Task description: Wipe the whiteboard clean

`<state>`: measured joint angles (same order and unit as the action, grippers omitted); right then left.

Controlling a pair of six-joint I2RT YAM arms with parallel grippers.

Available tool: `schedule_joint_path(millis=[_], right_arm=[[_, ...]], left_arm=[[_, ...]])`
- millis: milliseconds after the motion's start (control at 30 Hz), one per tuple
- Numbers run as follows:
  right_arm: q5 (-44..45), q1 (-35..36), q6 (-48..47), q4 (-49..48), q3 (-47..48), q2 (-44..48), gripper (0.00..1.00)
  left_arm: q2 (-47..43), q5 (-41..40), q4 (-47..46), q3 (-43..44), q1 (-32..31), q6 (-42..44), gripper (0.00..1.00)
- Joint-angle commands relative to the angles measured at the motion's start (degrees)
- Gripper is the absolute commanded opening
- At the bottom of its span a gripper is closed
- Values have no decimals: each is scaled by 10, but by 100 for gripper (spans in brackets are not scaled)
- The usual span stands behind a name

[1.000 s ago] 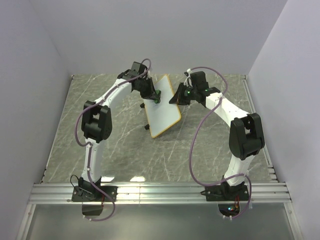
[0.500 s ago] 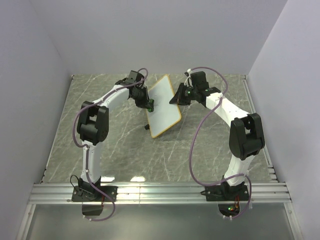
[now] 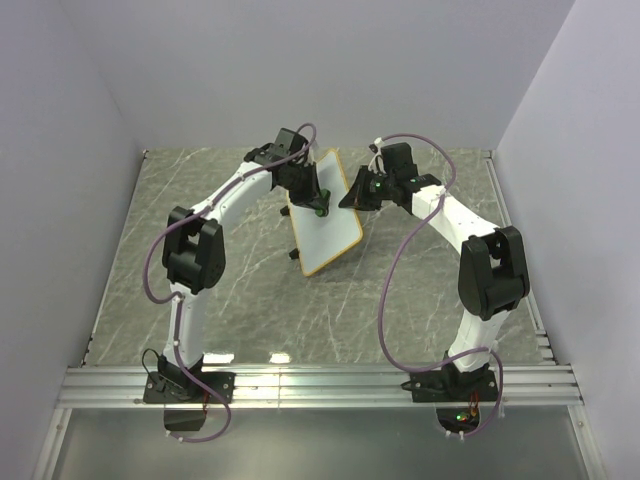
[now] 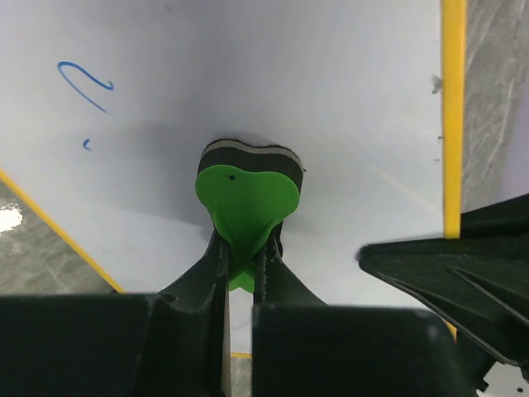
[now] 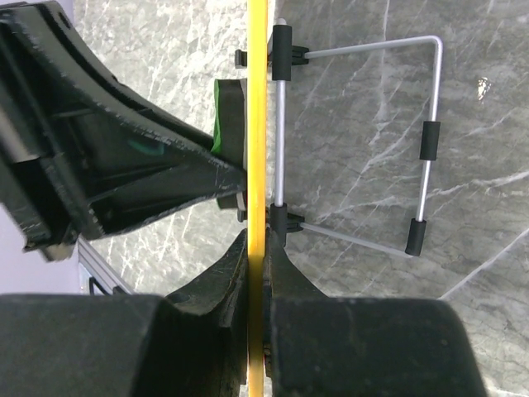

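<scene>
The whiteboard [image 3: 330, 225], white with an orange-tan frame, stands tilted at mid table. My left gripper [image 3: 318, 203] is shut on the green and black eraser [image 4: 248, 186], which presses against the board's face [image 4: 331, 74]. A blue stroke [image 4: 87, 81] and a small blue dot remain at the upper left in the left wrist view. My right gripper [image 3: 350, 196] is shut on the board's right frame edge [image 5: 258, 124], seen edge-on in the right wrist view. The eraser [image 5: 230, 116] shows left of that edge.
The board's wire stand [image 5: 421, 141] with black rubber sleeves rests on the grey marble table [image 3: 200, 280] behind the board. Grey walls close in at left, right and back. A metal rail [image 3: 320, 385] runs along the near edge.
My left gripper with the eraser swept left to the board's left edge, then back right across the board's face. The right gripper and the board stayed put.
</scene>
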<state>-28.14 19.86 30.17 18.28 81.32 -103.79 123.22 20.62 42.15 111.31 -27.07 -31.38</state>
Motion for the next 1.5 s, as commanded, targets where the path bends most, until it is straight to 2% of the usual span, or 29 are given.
schedule_joint_path(millis=[0, 267, 467, 667, 833, 933, 1067, 1167, 1200, 1467], right_arm=[[-44, 33, -30, 28, -5, 2, 0], [-49, 35, -34, 30, -4, -2, 0], [-52, 36, -38, 34, -5, -2, 0], [-53, 39, -41, 36, -10, 1, 0], [-54, 40, -40, 33, -12, -4, 0], [-55, 41, -39, 31, -10, -8, 0], [-55, 48, -39, 32, -5, -14, 0], [-53, 50, -39, 32, -5, -15, 0], [-54, 50, -39, 31, -5, -16, 0], [-47, 51, -43, 39, -4, -12, 0]], left_arm=[[12, 73, -22, 20, -22, -12, 0], [41, 48, -28, 35, 10, -25, 0], [101, 28, -15, 78, 56, -22, 0], [144, 41, -9, 77, 79, 6, 0], [112, 50, -34, 1, 75, 21, 0], [93, 57, -39, -13, 66, 28, 0], [111, 70, 14, 64, 44, 47, 0], [120, 79, 42, 156, 27, 68, 0], [114, 85, 36, 157, 26, 67, 0], [27, 50, -47, 53, 28, 34, 0]])
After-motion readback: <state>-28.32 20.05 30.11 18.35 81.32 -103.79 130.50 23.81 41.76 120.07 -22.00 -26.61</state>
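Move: About 5 cm ahead of the left hand, 5 cm to its left and 5 cm down the slope lie the last blue marks on the whiteboard; this hand already holds the green eraser against the board. The right gripper, pinching the board's right edge, sits some 7 cm to its right, level fore and aft and 3 cm higher. The upper black foot is 8 cm left, 1 cm back and 9 cm below. From the right hand the marks lie about 5 cm ahead, 12 cm left and 8 cm down. Wiping with the still-gripped eraser, the left hand sweeps forward and left down the slanting board over the blue marks, roughly 7 cm each way and 6 cm down. It then climbs back rightward up the slope, ending about 5 cm farther out than it began and a little to the left, eraser still on the board. The right hand stays put and keeps its pinch on the board's edge. ##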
